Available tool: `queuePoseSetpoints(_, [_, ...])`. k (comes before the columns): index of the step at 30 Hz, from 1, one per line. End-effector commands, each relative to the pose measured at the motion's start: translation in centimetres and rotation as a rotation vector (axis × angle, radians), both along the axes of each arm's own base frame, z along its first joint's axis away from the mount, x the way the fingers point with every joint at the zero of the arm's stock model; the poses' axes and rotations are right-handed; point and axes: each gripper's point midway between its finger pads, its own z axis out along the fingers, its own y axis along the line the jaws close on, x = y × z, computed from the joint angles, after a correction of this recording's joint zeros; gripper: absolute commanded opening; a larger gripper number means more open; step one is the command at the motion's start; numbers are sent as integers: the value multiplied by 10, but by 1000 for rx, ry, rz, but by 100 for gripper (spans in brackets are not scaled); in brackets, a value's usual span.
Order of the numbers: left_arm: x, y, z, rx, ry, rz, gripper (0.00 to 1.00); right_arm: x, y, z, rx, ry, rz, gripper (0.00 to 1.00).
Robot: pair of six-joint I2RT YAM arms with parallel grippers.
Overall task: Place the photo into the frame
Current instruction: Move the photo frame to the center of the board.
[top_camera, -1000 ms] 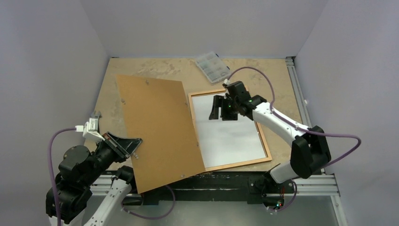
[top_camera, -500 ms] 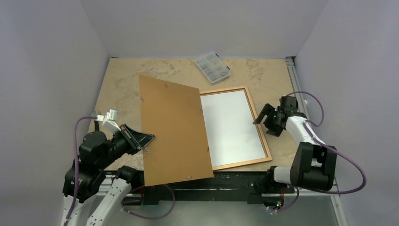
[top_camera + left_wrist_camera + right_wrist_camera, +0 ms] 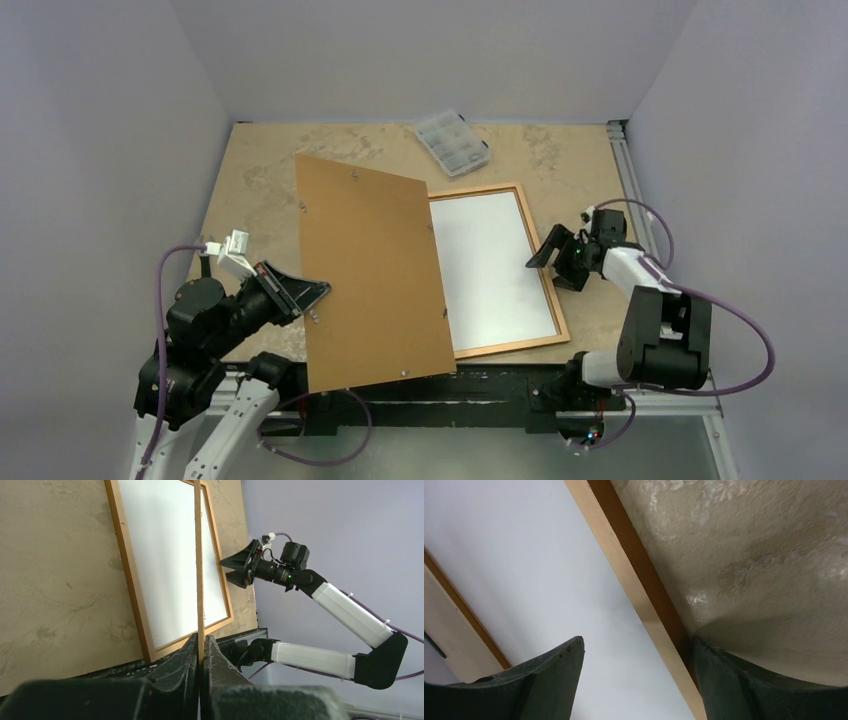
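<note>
The orange-brown wooden frame (image 3: 510, 346) lies flat on the table, right of centre. A white sheet (image 3: 490, 260) fills it, which looks like the photo's white back; no printed side shows. My left gripper (image 3: 310, 300) is shut on the edge of the brown backing board (image 3: 370, 270). It holds the board raised and tilted, over the frame's left side. In the left wrist view the board's edge (image 3: 198, 555) runs straight up from the pinched fingers (image 3: 190, 655). My right gripper (image 3: 545, 272) is open, low over the frame's right rail (image 3: 624, 565), one finger over the white sheet (image 3: 524, 555), the other over the table.
A small clear plastic compartment box (image 3: 452, 141) sits at the back of the table. Aluminium rails (image 3: 628, 170) run along the right edge and the near edge. Grey walls close in on three sides. Bare tan table (image 3: 260, 170) shows at the left and back.
The left gripper has swung the backing board rightward, toward the frame. The right gripper left the middle of the white sheet and came to the frame's right rail.
</note>
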Motion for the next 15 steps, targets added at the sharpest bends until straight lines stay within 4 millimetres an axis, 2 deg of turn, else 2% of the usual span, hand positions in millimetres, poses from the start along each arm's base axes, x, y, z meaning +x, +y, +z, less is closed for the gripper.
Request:
queuePoseSetpoints(1, [5,-7,33,-68,-119,-20,0,-32,26,-6,94,60,75,77])
queuePoseSetpoints(6, [6,-7,33,-71,-117,-21,0,-49,52,-6,109,85,149,77])
queuePoseSetpoints(15, [6,-7,32,-68,-117,-20,0,-61,90,1,116,86,252,77])
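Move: The frame's middle lies about 16 cm to the right hand's left and 1 cm ahead, about level in height; its right bar passes between the fingers. The backing board's middle hangs roughly 42 cm left, 10 cm back and 17 cm higher; the clear parts box sits about 35 cm ahead and 24 cm left. From the left hand, the frame's middle is some 35 cm right, 17 cm ahead and 27 cm below. With the outer finger still against the outside of the frame's right bar and the other finger over the white sheet, the right hand pushes the frame left by about 8 cm and back some 4 cm, level over the table, turning roughly 15 degrees counter-clockwise, fingers staying open. The left hand stays put, keeping its hold on the raised backing board. ##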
